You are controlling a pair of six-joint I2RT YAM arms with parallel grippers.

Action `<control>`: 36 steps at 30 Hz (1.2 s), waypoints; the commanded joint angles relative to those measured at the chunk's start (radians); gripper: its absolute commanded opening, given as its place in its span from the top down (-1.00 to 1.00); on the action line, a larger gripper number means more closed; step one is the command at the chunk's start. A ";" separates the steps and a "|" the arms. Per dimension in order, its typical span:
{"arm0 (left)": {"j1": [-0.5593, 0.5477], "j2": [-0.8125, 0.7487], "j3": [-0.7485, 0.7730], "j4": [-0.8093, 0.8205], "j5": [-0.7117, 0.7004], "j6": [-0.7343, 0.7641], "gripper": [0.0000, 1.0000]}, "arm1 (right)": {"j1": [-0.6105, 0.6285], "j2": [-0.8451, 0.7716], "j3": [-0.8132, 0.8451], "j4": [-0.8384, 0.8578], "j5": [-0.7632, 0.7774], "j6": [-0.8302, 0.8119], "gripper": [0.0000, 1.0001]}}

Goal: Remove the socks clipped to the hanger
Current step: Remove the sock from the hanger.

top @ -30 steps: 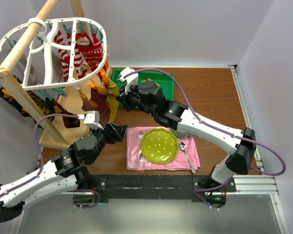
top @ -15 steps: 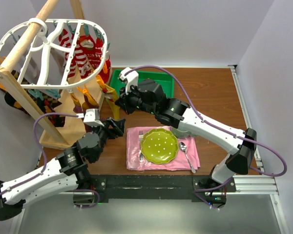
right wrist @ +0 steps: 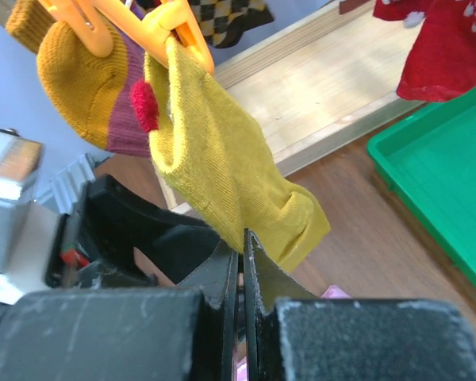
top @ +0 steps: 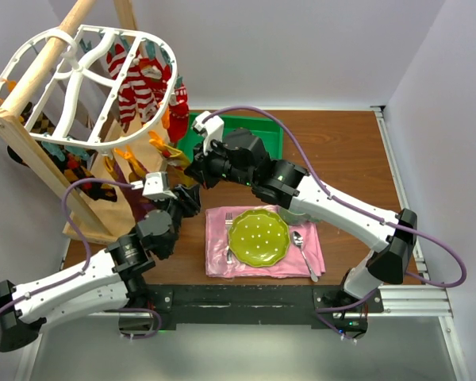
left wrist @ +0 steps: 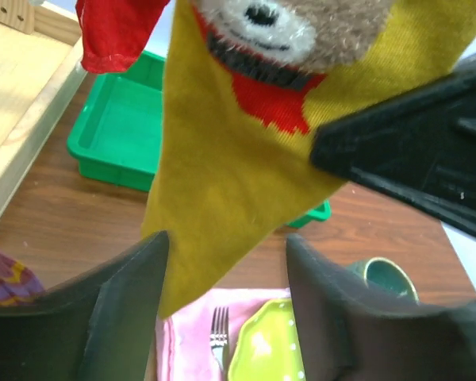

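The white oval hanger [top: 119, 32] hangs tilted from a wooden pole at the upper left. Red-and-white striped socks [top: 135, 83] and mustard yellow socks [top: 165, 147] are clipped to it. My right gripper [top: 197, 171] [right wrist: 242, 236] is shut, pinching the lower edge of a yellow sock [right wrist: 222, 167] that still hangs from an orange clip [right wrist: 182, 32]. My left gripper [top: 186, 198] [left wrist: 226, 242] is open just below it. The tip of the yellow sock [left wrist: 222, 175] hangs between its fingers, nearer the left one.
A wooden rack [top: 32, 135] carries the hanger. Behind the grippers sits a green tray [top: 254, 127]. A pink napkin [top: 222, 254] holds a green plate [top: 259, 236], fork [top: 228, 230] and spoon [top: 301, 250]. A red sock [left wrist: 115, 32] hangs nearby, and a teal cup [left wrist: 389, 278] is on the table.
The hanger has swung and tilted to the right, toward my right gripper. My left gripper has moved up under the yellow sock and its jaws have narrowed.
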State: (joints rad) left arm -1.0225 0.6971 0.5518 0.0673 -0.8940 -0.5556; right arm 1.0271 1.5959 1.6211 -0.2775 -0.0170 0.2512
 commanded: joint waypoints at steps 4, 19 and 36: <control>-0.004 0.056 -0.023 0.144 -0.068 0.056 1.00 | 0.004 -0.007 0.042 -0.006 -0.037 0.022 1.00; -0.004 0.067 -0.078 0.158 0.003 0.022 1.00 | 0.004 -0.093 -0.027 0.119 0.009 -0.046 0.18; -0.004 0.091 -0.070 0.167 0.041 0.020 1.00 | -0.074 0.019 0.124 0.241 -0.257 -0.207 -0.25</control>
State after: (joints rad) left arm -1.0225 0.7849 0.4789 0.1802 -0.8524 -0.5125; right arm 1.0069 1.5726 1.6661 -0.0635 -0.0868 0.0666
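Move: The yellow sock, already pinched in my right fingers, has its middle about 4 cm ahead of my left hand, 1 cm left and 4 cm up; the purple sock hangs 11 cm left of that hand, 3 cm ahead and 5 cm up. From my right hand, the orange clip holding the yellow sock is roughly 4 cm ahead, 5 cm left and 9 cm up, and the red sock some 12 cm ahead and 3 cm left, level. I close my left fingers on the hanging lower part of the yellow sock and draw it down about 3 cm, edging slightly right, keeping the pinch. Once it is held there, I open my right fingers, let go of the sock and raise that hand some 8 cm towards the orange clip, its fingertips tilting up about 20 degrees and staying well open. ##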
